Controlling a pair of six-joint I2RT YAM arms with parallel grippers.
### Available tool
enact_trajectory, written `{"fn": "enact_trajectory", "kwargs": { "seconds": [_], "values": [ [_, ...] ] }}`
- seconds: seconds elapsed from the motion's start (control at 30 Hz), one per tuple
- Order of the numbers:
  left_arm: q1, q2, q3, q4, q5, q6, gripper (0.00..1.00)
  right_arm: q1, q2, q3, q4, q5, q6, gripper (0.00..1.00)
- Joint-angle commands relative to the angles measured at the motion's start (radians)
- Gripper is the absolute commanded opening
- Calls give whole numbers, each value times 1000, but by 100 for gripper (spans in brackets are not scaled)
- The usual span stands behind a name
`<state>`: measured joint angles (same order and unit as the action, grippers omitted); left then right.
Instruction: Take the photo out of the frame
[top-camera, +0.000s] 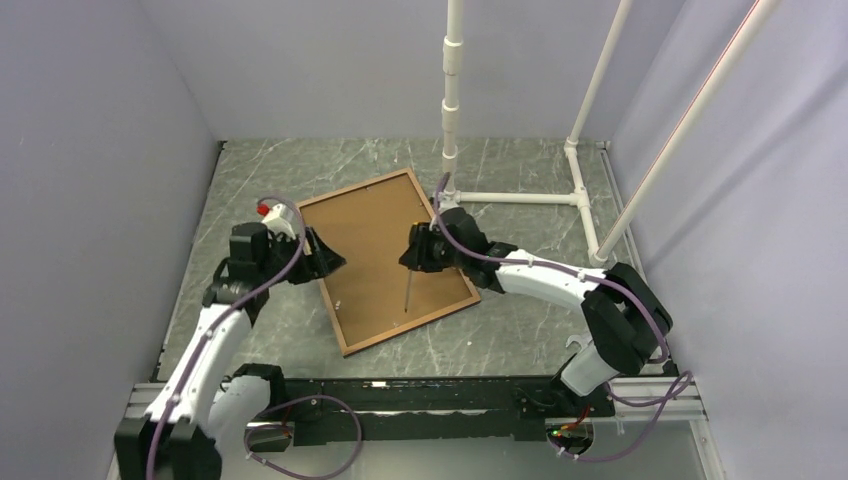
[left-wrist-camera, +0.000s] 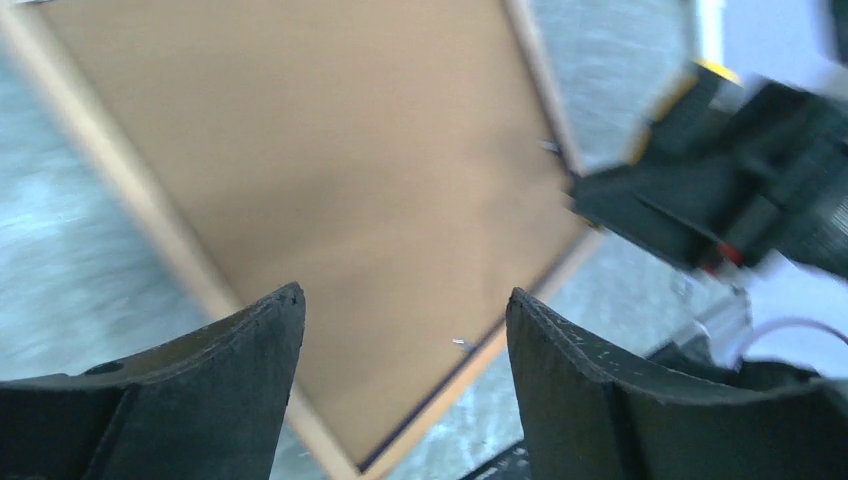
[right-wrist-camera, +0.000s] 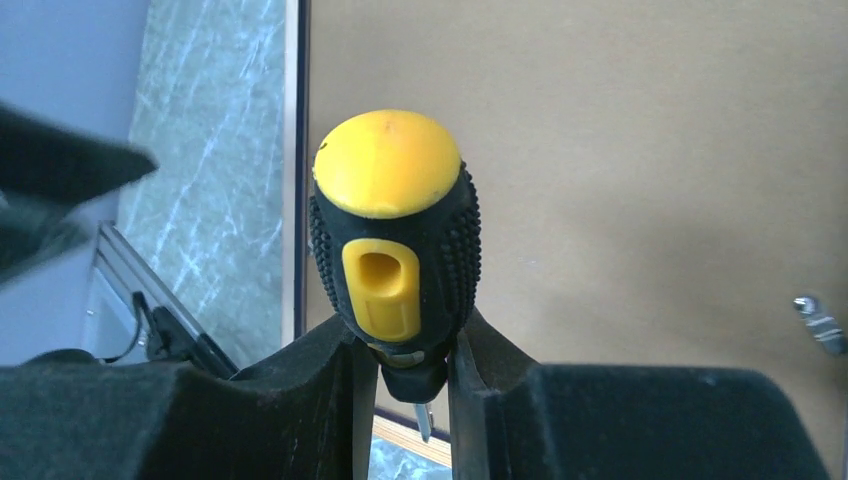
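The frame lies face down on the marble table, its pale wooden rear rim around the photo's brown hardboard back. The printed side is hidden. My left gripper hovers at the frame's left edge, open, with only the brown back showing between its fingers. My right gripper is over the board's middle right, shut on a yellow and black screwdriver. The screwdriver shaft slants down toward the board. The right gripper pinches the handle's neck.
Small metal retaining tabs sit at the board's edges. A white pipe stand rises behind the frame at the back right. Grey walls close in on the left, back and right, and a black rail runs along the near edge.
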<state>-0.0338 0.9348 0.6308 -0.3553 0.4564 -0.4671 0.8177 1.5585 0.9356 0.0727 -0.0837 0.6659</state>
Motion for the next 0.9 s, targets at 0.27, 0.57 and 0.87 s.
{"fn": "enact_trajectory", "kwargs": {
  "seconds": [0.27, 0.57, 0.87],
  "values": [
    [-496, -92, -69, 183, -65, -84, 77, -72, -65, -58, 393, -338, 301, 0],
    [-704, 2, -48, 234, -188, -92, 67, -68, -67, -96, 468, -341, 381, 0],
    [-705, 41, -6, 152, -272, -33, 3, -69, -127, -102, 354, -440, 295, 0]
  ]
}}
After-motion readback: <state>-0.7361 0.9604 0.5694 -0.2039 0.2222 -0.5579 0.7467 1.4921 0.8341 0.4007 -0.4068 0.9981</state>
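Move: The screwdriver shaft, still held by its handle in the right gripper, lies about 17 cm to the left hand's right, 5 cm nearer the base and 8 cm lower. From the right hand, the shaft's middle is straight below by some 7 cm and back about 3 cm. A clip by the frame's left rail sits 4 cm back and 1 cm left of the left hand; another by the near rail is 8 cm back and 13 cm right, both 14 cm below. The left hand swings right and back over the backing board, about 14 cm right and 9 cm back, arching up nearly 4 cm before sinking again, while its wrist turns clockwise some 30 degrees and its wide-open fingers close to pinch the metal shaft below the right gripper. Meanwhile the right hand keeps its grip on the handle, dips briefly right, then lifts about 7 cm with a little back and left, rolling its left side up so that the blade swings towards the left fingers. ##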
